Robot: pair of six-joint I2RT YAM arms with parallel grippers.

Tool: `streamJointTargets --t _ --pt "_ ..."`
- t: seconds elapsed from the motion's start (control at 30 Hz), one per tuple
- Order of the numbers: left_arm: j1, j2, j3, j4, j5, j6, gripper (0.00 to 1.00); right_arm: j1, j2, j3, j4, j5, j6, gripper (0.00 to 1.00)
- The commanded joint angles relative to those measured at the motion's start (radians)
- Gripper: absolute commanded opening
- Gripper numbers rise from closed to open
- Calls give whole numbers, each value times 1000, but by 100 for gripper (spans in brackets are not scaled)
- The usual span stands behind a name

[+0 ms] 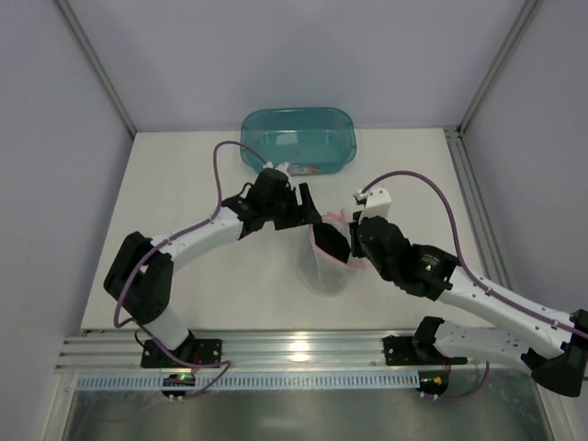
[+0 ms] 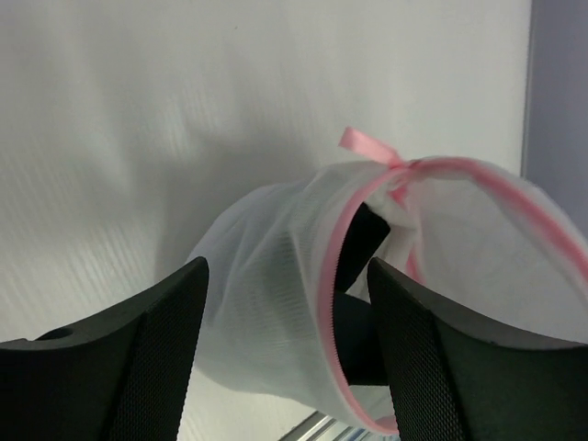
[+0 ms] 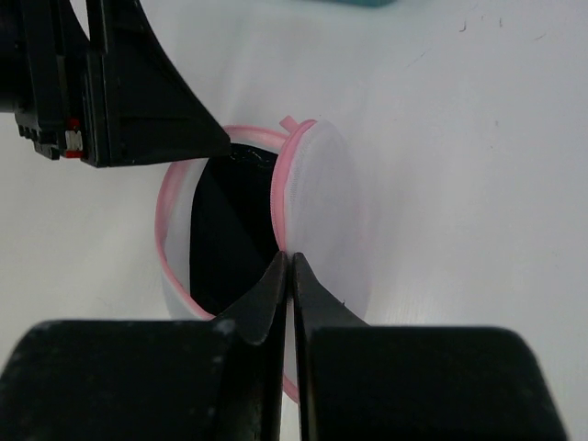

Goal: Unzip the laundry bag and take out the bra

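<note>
The laundry bag [image 1: 322, 274] is a white mesh pouch with a pink zip rim, in the middle of the table between both grippers. Its zip gapes open, and the black bra [image 3: 225, 239] shows inside; it also shows in the left wrist view [image 2: 360, 241]. My right gripper [image 3: 289, 262] is shut on the bag's pink rim beside the round lid [image 3: 326, 202], and sits at the bag's right side in the top view [image 1: 344, 250]. My left gripper [image 2: 285, 271] is open and holds nothing, with the bag's left side between its fingers.
A teal translucent tub [image 1: 299, 138] stands at the table's far edge, behind the left gripper. An aluminium rail [image 1: 294, 349] runs along the near edge. Metal frame posts stand at the back corners, and purple cables arc over both arms.
</note>
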Motion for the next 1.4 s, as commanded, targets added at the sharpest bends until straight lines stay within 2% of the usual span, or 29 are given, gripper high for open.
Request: streamJointTargets --t 0.0,0.07,0.1,0.17,0.2,0.23,0.37,0.43,0.47,0.57,0.6,0.63,0.7,0.77,0.87,0.9,0.93,1.0,1.03,1.07,1.17,1.37 --pt "-8 -5 39 -145 -5 96 71 7 -32 -5 -4 48 24 4" --pt "-18 31 67 -176 27 122 56 7 -32 -5 -6 50 24 4" --pt "-27 42 74 -183 36 127 40 7 -34 -4 -7 51 24 4" --pt "-34 59 76 -179 46 130 23 7 -35 -3 -16 62 31 4" --pt "-38 58 73 -174 38 128 5 5 -38 -3 -21 67 34 4" --pt "-41 47 67 -170 32 124 0 7 -42 -5 -27 73 36 4" --pt "-41 -31 29 -170 -83 111 0 7 -48 -8 -81 152 97 4" --pt "-41 -80 16 -183 -135 107 0 5 -46 -10 -136 246 140 4" --pt "-39 -131 7 -199 -189 108 0 5 -45 -10 -165 283 207 4" --pt "-38 -220 -4 -240 -233 117 0 -5 -31 -14 -332 448 368 4" --pt "-38 -238 -7 -251 -237 117 0 -7 -23 -16 -332 476 416 4" --pt "-38 -255 -13 -258 -237 119 0 -10 -16 -19 -414 501 466 9" --pt "-38 -298 -34 -266 -217 117 0 -13 24 -14 -508 533 595 49" --pt "-38 -320 -53 -265 -197 111 0 -13 44 -10 -495 519 599 54" --pt "-38 -344 -99 -254 -166 94 0 1 -1 -34 -284 406 357 64" --pt "-38 -360 -112 -249 -166 90 0 8 -23 -48 -142 357 234 65" --pt "-39 -367 -141 -239 -166 81 0 8 -47 -65 -71 223 175 66" --pt "-38 -378 -165 -235 -166 73 0 8 -110 -120 118 87 102 67" --pt "-38 -387 -184 -232 -133 71 0 8 -120 -134 160 21 67 67" --pt "-38 -393 -192 -232 -135 65 0 8 -114 -138 187 -67 65 67" --pt "-38 -412 -215 -231 -134 53 0 8 -71 -132 255 -191 62 67" --pt "-38 -441 -221 -246 -152 44 0 7 46 -171 506 -393 56 65"
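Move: The laundry bag's rim, at its left far edge, runs between the left hand's open fingers, about 2 cm back and 3 cm below; the black bra shows in the opening some 5 cm back, 3 cm right and 6 cm below. The raised lid is about 6 cm back and 7 cm right of the left hand. The right hand already holds the lid's edge, with the bra roughly 5 cm ahead, 4 cm left and 8 cm below. The bag's rim is pinched as the left fingers sink 3 cm and shut; the left hand then lifts it about 9 cm, drawing left and back, and lowers again, still gripping. The right hand pulls the lid's edge about 10 cm right, turning some 30 degrees clockwise, opens to let go, then swings back left about 15 cm, open, turning counter-clockwise and rolling its left side up. ##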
